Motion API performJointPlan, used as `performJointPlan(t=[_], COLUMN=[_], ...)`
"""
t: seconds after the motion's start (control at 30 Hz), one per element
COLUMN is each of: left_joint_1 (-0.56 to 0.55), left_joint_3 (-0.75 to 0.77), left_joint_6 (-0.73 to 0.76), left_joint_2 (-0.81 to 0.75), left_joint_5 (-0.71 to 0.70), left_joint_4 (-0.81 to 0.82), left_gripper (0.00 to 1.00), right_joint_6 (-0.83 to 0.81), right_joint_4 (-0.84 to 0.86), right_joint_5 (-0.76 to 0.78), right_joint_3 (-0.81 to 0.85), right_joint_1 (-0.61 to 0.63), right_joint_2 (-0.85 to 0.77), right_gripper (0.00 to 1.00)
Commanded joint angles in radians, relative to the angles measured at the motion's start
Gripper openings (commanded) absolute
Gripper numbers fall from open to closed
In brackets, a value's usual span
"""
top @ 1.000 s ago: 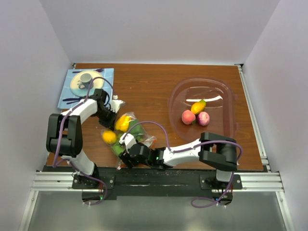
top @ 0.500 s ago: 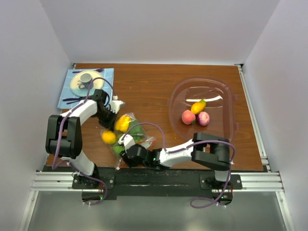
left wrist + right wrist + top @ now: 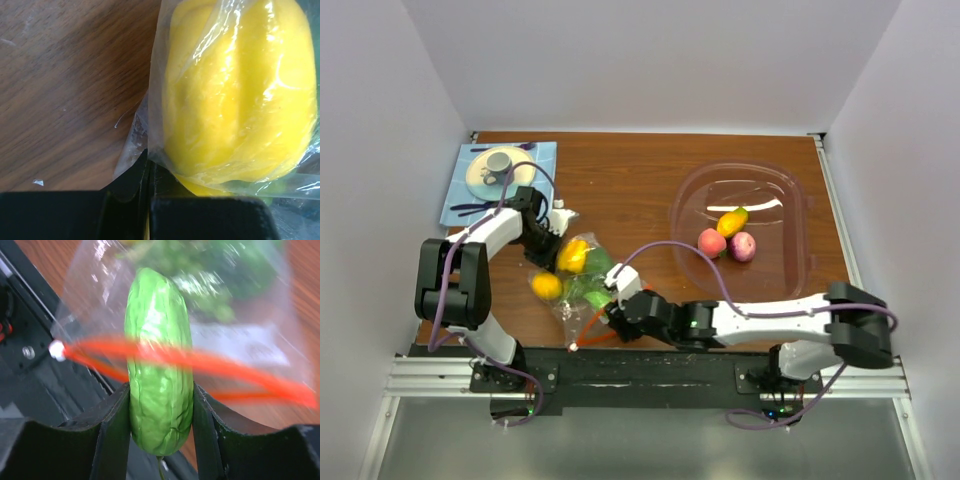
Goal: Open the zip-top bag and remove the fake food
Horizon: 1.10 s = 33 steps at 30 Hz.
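The clear zip-top bag [image 3: 576,288] lies near the table's front left, its orange zip strip [image 3: 240,372] and white slider [image 3: 56,350] pulled toward the near edge. My left gripper [image 3: 148,170] is shut on a corner of the bag's plastic [image 3: 134,145], right beside a yellow toy fruit [image 3: 235,95] inside it. My right gripper [image 3: 161,410] is shut on a green cucumber-like toy [image 3: 160,385] at the bag's mouth, and the strip crosses it. A second yellow piece [image 3: 547,286] and more green pieces [image 3: 220,270] remain in the bag.
A large clear oval tub [image 3: 800,230] at the right holds a yellow-orange piece [image 3: 731,221] and two pink-red ones [image 3: 711,243] [image 3: 743,246]. A blue mat with a plate and cup [image 3: 500,165] lies at the back left. The black rail [image 3: 650,365] runs along the near edge.
The right gripper closed on the green toy and drew back to the right. The bag's mouth and zip strip stretched toward the near edge. The left arm stayed put.
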Motion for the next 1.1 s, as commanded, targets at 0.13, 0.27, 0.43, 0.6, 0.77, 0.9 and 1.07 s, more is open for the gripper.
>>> performJointPlan(t=[0.13, 0.27, 0.43, 0.6, 0.77, 0.9, 1.07], left_joint_1=[-0.003, -0.003, -0.004, -0.004, -0.004, -0.007, -0.007], left_joint_3=[0.041, 0.061, 0.162, 0.311, 0.392, 0.374, 0.265], left_joint_6=[-0.025, -0.033, -0.055, -0.042, -0.028, -0.015, -0.019], left_joint_2=[-0.010, 0.005, -0.002, -0.050, -0.088, -0.120, -0.126], left_joint_5=[-0.028, -0.005, 0.138, 0.300, 0.392, 0.397, 0.322], left_joint_4=[0.005, -0.015, -0.110, -0.274, -0.383, -0.394, -0.319], left_gripper=[0.00, 0.00, 0.00, 0.00, 0.00, 0.00, 0.00], right_joint_6=[0.153, 0.334, 0.463, 0.387, 0.319, 0.300, 0.251], right_joint_4=[-0.518, -0.759, -0.838, -0.731, -0.608, -0.585, -0.562], right_joint_5=[0.231, 0.525, 0.629, 0.572, 0.534, 0.502, 0.482], right_joint_3=[-0.045, -0.015, -0.002, -0.025, -0.017, 0.011, 0.049], right_joint_1=[-0.007, -0.014, -0.188, -0.384, -0.459, -0.501, -0.504], right_joint_2=[-0.402, -0.547, -0.539, -0.440, -0.336, -0.259, -0.225], right_gripper=[0.04, 0.03, 0.02, 0.07, 0.39, 0.88, 0.99])
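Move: The right hand, some 11 cm above the table with the green cucumber in its fingers, has the clear tray's middle about 20 cm ahead and 27 cm to its right. In the tray, the peach lies 18 ahead and 22 right, the purple fruit 18 ahead and 28 right, the mango 22 ahead and 26 right. From the left hand, pinching the bag, the tray is 8 ahead and 38 right, the bagged yellow pepper 1 ahead and 5 right. Still gripping the cucumber, the right hand draws it clear of the bag's mouth and swings rightward about 25 cm, rising first, then forward and slightly down over the tray, turning nearly 60 degrees clockwise before the fingers open wide and release it. The left hand keeps its pinch and, after a pause, lifts the bag's end some 13 cm, drifting right and tilting. ##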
